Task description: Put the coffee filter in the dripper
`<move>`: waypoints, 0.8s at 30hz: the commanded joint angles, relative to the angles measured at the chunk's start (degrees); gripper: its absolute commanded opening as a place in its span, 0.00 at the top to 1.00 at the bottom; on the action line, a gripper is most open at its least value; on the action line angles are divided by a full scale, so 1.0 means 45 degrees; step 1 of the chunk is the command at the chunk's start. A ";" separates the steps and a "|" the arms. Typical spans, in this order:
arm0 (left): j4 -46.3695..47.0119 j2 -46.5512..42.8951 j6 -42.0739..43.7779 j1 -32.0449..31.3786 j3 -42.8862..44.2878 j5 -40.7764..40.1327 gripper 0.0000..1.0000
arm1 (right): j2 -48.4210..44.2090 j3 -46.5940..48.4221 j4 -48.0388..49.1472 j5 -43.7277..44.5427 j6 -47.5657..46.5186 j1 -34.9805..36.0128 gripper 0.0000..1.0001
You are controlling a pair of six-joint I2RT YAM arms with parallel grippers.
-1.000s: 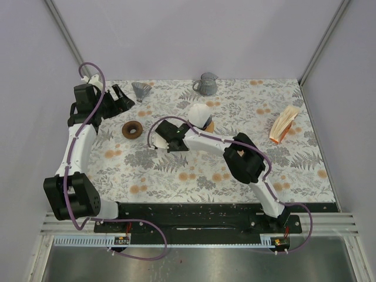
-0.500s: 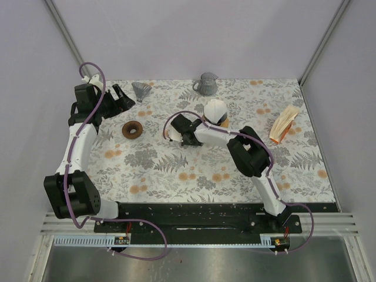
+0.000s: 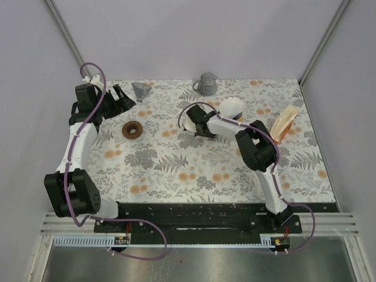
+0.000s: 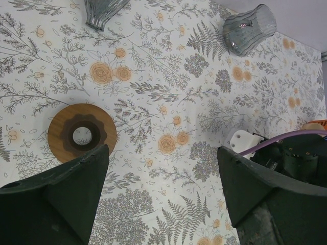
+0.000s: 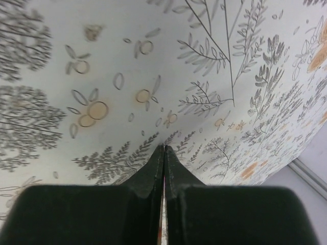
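Note:
The white coffee filter (image 3: 231,107) stands up fan-like above the table at the back middle. My right gripper (image 3: 225,115) is shut on its lower edge. In the right wrist view the right gripper (image 5: 164,147) has its jaws pressed together with only a thin pale sliver between them, and the rest of the filter is hidden. The dripper (image 3: 141,90), a grey ribbed cone, sits at the back left and also shows at the top edge of the left wrist view (image 4: 102,10). My left gripper (image 3: 123,98) hovers just left of it, open and empty (image 4: 162,149).
A wooden ring (image 3: 132,128) lies on the floral cloth in front of the dripper, below my left gripper (image 4: 82,133). A grey mug (image 3: 205,84) stands at the back middle (image 4: 249,28). An orange-brown filter stack (image 3: 284,123) lies at the right.
My right arm has swung right and towards the back, carrying the white filter from mid-table to near the mug. The left arm has not moved.

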 commanded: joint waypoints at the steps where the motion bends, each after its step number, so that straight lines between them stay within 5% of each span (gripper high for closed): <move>1: 0.0610 -0.0024 -0.0022 0.0086 -0.0018 0.0456 0.10 | -0.0842 0.0055 0.0324 0.0284 -0.0238 -0.0251 1.00; 9: 0.0648 0.0015 -0.0022 0.0086 -0.0038 0.0475 0.10 | -0.1427 0.1439 -0.0357 -0.1489 0.0990 0.0061 0.91; 16: 0.0648 0.0015 0.0036 0.0106 -0.0057 0.0515 0.10 | -0.1548 0.4912 -0.1743 -0.5107 0.2377 0.0374 0.43; 24: 0.0668 -0.0044 0.0056 0.0125 -0.0077 0.0514 0.10 | 0.2648 1.2294 -0.3817 -0.3469 0.3686 -0.0405 0.23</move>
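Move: The dripper on its wooden stand, with the coffee filter in it, is about 8 cm to the right of the right hand and level with it fore and aft, its middle some 5 cm above the low, shut fingertips; the white filter sticks out at the top, roughly 12 cm above the hand. The glass jug is some 20 cm straight ahead, and the filter packet about 30 cm to the right and 2 cm farther out. From the left hand the dripper is roughly 39 cm to the right, 3 cm ahead and 16 cm lower. After edging barely 1 cm farther right beside the dripper stand, the right hand reverses and pulls away from it, rising ever faster by about 20 cm while swinging some 13 cm left, with a forward drift of 5 cm coming mostly at the end. On the way up the shut, empty fingers open to about three quarters and the hand rolls some 35 degrees, its left side lifting, so that it ends high over the table, clear of the stand and to the left of the jug. ##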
